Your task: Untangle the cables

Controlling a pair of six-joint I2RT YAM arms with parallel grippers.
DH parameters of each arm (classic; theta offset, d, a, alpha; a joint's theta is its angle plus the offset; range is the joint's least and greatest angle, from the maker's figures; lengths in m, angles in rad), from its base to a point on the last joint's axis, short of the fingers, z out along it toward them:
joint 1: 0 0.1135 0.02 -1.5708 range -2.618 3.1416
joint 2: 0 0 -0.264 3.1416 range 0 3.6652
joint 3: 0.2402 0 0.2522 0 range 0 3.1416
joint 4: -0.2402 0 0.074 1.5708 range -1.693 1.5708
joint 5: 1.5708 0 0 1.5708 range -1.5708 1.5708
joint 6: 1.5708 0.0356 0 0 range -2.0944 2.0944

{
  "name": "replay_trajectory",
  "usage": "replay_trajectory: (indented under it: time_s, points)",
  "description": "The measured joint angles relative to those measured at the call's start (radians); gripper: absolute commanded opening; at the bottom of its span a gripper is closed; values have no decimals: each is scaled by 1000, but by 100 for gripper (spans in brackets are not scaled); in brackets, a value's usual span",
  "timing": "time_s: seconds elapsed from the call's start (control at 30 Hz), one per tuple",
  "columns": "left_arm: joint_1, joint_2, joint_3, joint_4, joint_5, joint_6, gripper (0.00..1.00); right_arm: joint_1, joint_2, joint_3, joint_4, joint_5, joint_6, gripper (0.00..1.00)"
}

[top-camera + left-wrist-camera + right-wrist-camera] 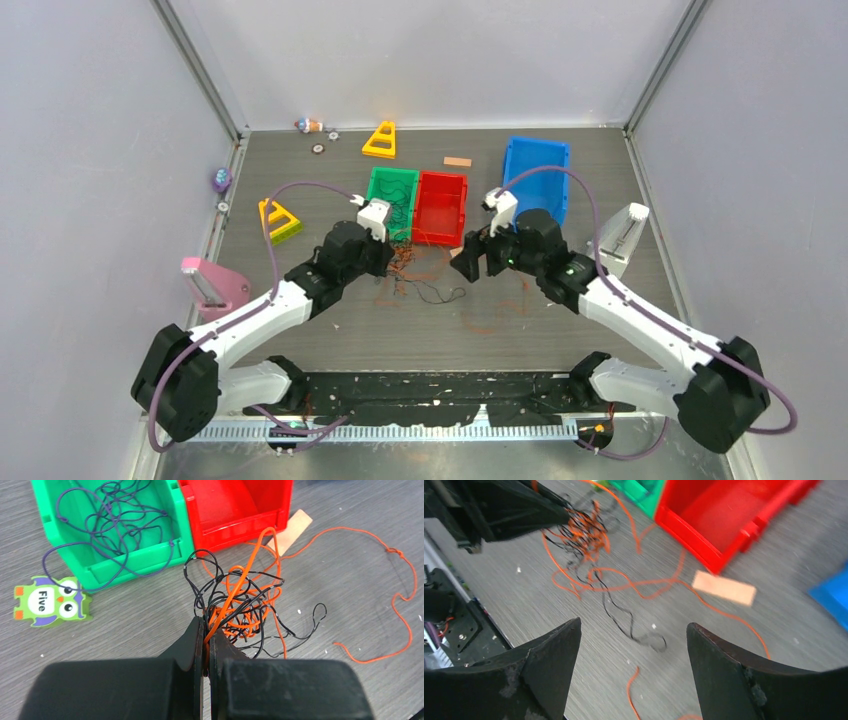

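Note:
A tangled clump of thin orange and black cables (240,611) lies on the grey table in front of the green and red bins; it also shows in the top view (405,265). My left gripper (206,630) is shut on an orange strand at the clump's near edge. A long loose orange strand (400,595) trails to the right, and a black strand (440,293) runs out from the clump. My right gripper (634,625) is open and empty, above the table to the right of the clump, over a loose black strand (624,615) and an orange strand (631,690).
A green bin (378,183) holds purple cables (115,520). A red bin (441,205) stands beside it and a blue bin (535,175) further right. A tan block (292,527), an owl tile (47,601), yellow triangles (381,140) and a pink tool (210,285) lie around.

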Motion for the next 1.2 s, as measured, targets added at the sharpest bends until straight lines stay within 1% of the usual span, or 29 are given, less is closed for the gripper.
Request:
replay_trajectory:
  time_s: [0.13, 0.2, 0.33, 0.5, 0.63, 0.9, 1.03, 1.2]
  points:
    - [0, 1, -2, 21, 58, 8, 0, 37, 115, 5, 175, -46, -40, 72]
    - [0, 4, -2, 29, 83, 10, 0, 51, 179, 23, 240, -45, -66, 70]
    - [0, 12, -2, 31, 115, 10, 0, 77, 273, 81, 306, -26, -125, 69]
    - [-1, 16, -2, 31, 132, 10, 0, 120, 366, 187, 338, 39, -215, 65]
    - [-1, 21, -2, 29, 134, 10, 0, 140, 417, 237, 348, 72, -267, 64]
    - [-2, 35, -2, 27, 134, 11, 0, 169, 481, 246, 352, 101, -336, 62]
    - [-2, 35, -2, 25, 134, 13, 0, 171, 486, 246, 356, 112, -351, 61]
    - [-2, 35, -2, 24, 134, 14, 0, 171, 481, 223, 399, 137, -358, 61]
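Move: The orange strand arching out of the left fingers is the right hand's aim, about 11 cm to its left, 6 ahead and 4 below; the same strand lies about 6 cm ahead and 4 to the right of the left hand. From the right hand, the orange-black tangle is some 12 cm left, 3 ahead and 10 below. The red box is about 16 cm ahead and 6 left, the wooden block roughly 8 ahead and 2 left, both some 14 below. The orange strand stays pinched in the shut left fingers, which shift about 2 cm right and slightly back, while the right hand comes in left and forward, some 10 cm and 8 cm. The right hand rises slightly and sinks back to its starting height, tips its fingers up about 20 degrees and narrows them part-way, still open around the strand. ##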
